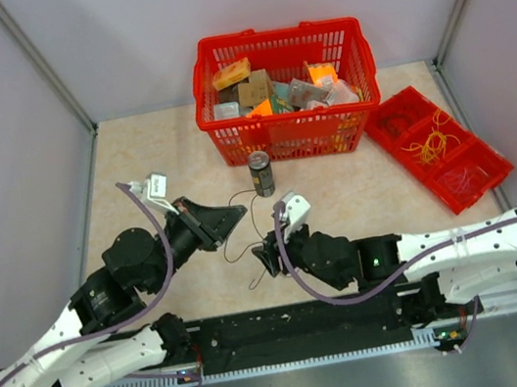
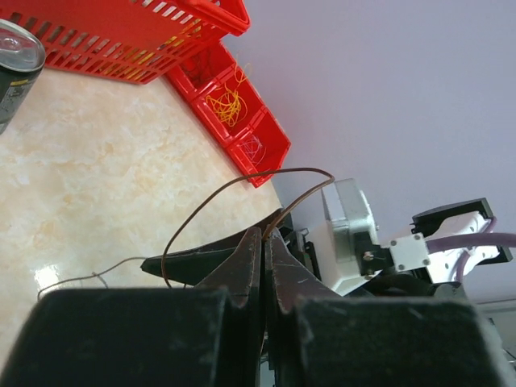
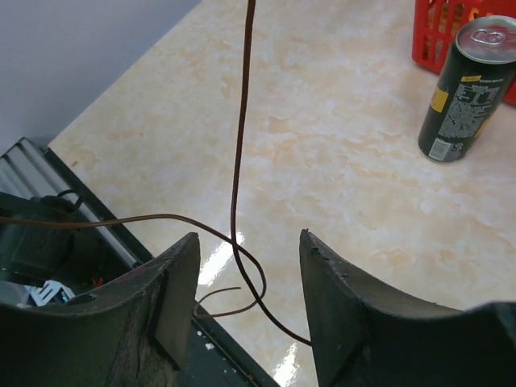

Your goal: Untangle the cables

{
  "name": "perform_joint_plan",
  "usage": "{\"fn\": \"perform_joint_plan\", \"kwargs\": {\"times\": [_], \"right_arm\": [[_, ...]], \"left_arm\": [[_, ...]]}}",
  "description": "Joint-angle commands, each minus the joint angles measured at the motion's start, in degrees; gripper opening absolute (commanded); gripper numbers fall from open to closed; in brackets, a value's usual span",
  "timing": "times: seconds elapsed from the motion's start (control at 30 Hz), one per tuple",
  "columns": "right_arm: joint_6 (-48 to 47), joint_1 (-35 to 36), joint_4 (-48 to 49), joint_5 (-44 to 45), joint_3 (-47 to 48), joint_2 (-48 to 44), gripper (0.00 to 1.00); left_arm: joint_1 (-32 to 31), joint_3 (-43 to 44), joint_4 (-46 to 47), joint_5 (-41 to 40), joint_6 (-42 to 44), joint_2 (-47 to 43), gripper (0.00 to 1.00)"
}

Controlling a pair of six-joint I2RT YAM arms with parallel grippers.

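Note:
In the left wrist view a thin brown cable (image 2: 242,179) arcs up over the table and comes down into the tips of my left gripper (image 2: 266,232), which is shut on it. In the top view that gripper (image 1: 237,212) is left of centre and the cable (image 1: 255,224) trails toward my right gripper (image 1: 267,257). The right gripper (image 3: 249,235) stands open well above the table near its front edge. A brown cable (image 3: 239,145) runs down between its fingers, curls into a small loop there and touches the right finger (image 3: 322,322).
A dark drink can (image 1: 261,173) stands in front of a red basket (image 1: 293,133) full of small boxes. At the right lies a red divided tray (image 1: 473,185) holding yellow cables (image 1: 433,139). A black rail (image 1: 300,321) runs along the near edge.

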Motion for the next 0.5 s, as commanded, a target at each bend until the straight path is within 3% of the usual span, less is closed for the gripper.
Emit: {"fn": "perform_joint_plan", "kwargs": {"times": [0.0, 0.17, 0.4, 0.47], "right_arm": [[-1.6, 1.7, 0.7, 5.5, 3.1, 1.9, 0.51], [-2.1, 1.7, 5.0, 4.0, 1.2, 2.4, 0.50], [0.6, 1.5, 8.9, 7.2, -2.9, -0.7, 0.15], [1.7, 1.6, 9.4, 9.1, -4.3, -2.3, 0.00]], "left_arm": [[0.1, -0.8, 1.9, -1.9, -2.3, -1.9, 0.00], [0.2, -1.1, 2.9, -1.5, -2.5, -2.5, 0.00], [0.1, -1.5, 3.0, -1.1, -2.3, -3.2, 0.00], [0.2, -2.3, 2.9, -0.5, -2.0, -4.2, 0.00]]}}
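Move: The cable, hanging from the left gripper, crosses itself almost between the right hand's half-open fingertips, about 1 cm ahead of the right hand point and 1 cm below. The can stands nearly straight ahead of that hand, some 26 cm out and 15 cm lower; the left gripper's tips are about 12 cm above it, 4 cm left and 2 cm ahead. From the left hand, the cable crossing lies about 12 cm down, 4 cm right and 3 cm nearer the base... roughly 1 cm either way. Dipping just over 1 cm and then coming halfway back up while easing about 1 cm forward, the right hand closes its fingers from about half open to nearly shut, pinching the cable at the crossing between its tips. The left hand drifts about 1 cm to its left, its closed fingers keeping their hold on the cable. ##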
